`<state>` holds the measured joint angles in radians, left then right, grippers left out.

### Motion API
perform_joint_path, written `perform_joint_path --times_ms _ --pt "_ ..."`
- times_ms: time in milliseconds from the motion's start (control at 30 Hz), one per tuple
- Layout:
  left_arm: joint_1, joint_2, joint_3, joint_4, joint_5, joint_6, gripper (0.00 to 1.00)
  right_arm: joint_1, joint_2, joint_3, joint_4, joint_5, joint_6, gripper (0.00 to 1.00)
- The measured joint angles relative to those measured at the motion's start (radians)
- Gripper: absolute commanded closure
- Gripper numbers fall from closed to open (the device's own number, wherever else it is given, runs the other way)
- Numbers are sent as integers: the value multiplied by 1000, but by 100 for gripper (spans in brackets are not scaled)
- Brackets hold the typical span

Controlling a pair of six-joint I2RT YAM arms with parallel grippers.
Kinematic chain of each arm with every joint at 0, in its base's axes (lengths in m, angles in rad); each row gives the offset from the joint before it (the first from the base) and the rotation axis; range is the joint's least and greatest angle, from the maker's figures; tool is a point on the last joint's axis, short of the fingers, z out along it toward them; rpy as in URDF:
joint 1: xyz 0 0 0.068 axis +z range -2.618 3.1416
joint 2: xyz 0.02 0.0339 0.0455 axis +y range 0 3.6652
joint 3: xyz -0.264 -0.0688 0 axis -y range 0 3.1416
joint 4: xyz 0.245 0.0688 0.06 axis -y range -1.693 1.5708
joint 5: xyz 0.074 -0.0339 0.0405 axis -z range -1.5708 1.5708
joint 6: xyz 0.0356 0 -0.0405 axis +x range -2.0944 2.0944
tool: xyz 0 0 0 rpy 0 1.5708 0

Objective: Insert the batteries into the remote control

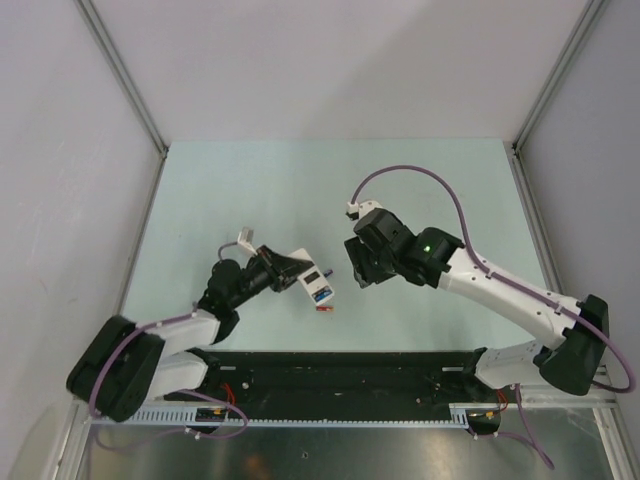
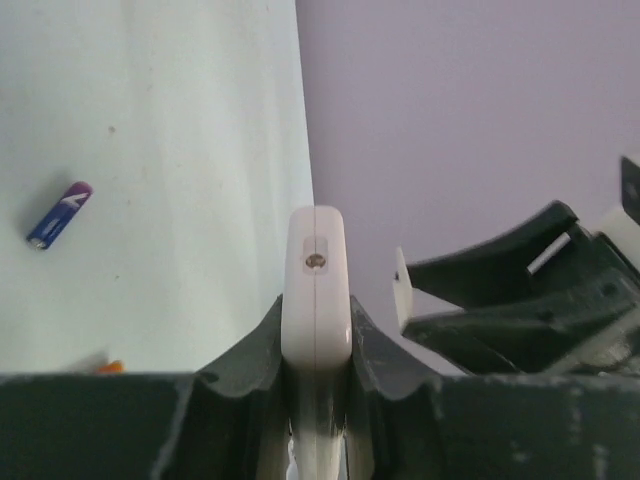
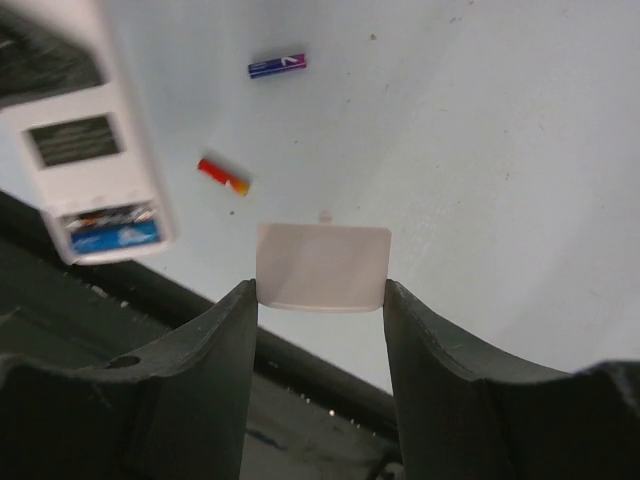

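My left gripper [image 2: 316,335] is shut on the remote control [image 2: 316,285], which it holds edge-on above the table. From above, the remote [image 1: 316,285] shows its white back with an open compartment. A bright blue battery [image 3: 112,236] lies inside that compartment [image 3: 108,228]. My right gripper [image 3: 320,292] is shut on a small white cover plate [image 3: 323,266], held by its two side edges just right of the remote. A red battery [image 3: 223,176] and a dark blue-purple battery [image 3: 277,66] lie loose on the table. The blue-purple battery [image 2: 58,214] also shows in the left wrist view.
The pale green table [image 1: 250,190] is ringed by grey walls with metal corner posts [image 1: 125,75]. A black base rail [image 1: 340,370] runs along the near edge. The right gripper's body [image 2: 520,290] sits close to the right of the remote.
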<state>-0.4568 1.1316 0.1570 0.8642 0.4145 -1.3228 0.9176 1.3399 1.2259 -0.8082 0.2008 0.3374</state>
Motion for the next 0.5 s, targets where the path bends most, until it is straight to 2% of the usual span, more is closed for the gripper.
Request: perform_joint_path --times_ms 233,500 --pt "-80 214 144 127 -49 -45 100 85 6 159 -140 12 27 74" --pt "-130 351 169 295 -75 -114 100 135 79 214 -193 16 36 75"
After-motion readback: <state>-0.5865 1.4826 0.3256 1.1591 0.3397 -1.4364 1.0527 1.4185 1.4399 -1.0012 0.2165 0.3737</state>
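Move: The battery cover pinched in the right gripper lies about 12 cm to the right of the left gripper and 3 cm higher, level with it fore and aft. From the right gripper, the open battery bay of the remote control, held back side up by the left, is roughly 9 cm left, 6 cm back and 4 cm lower. On the table some 15 cm below the right gripper lie the purple battery, 6 cm ahead and 7 cm left, and the orange battery, 3 cm back and 7 cm left. Bring the left gripper, still clamping the remote, about 5 cm to the right, with some forward and a little up, easing to a stop as the bay nears the cover. Meanwhile keep the cover pinched and draw the right gripper back and left towards the bay, climbing about 4 cm and then starting to sink again, with a slight counter-clockwise turn. ##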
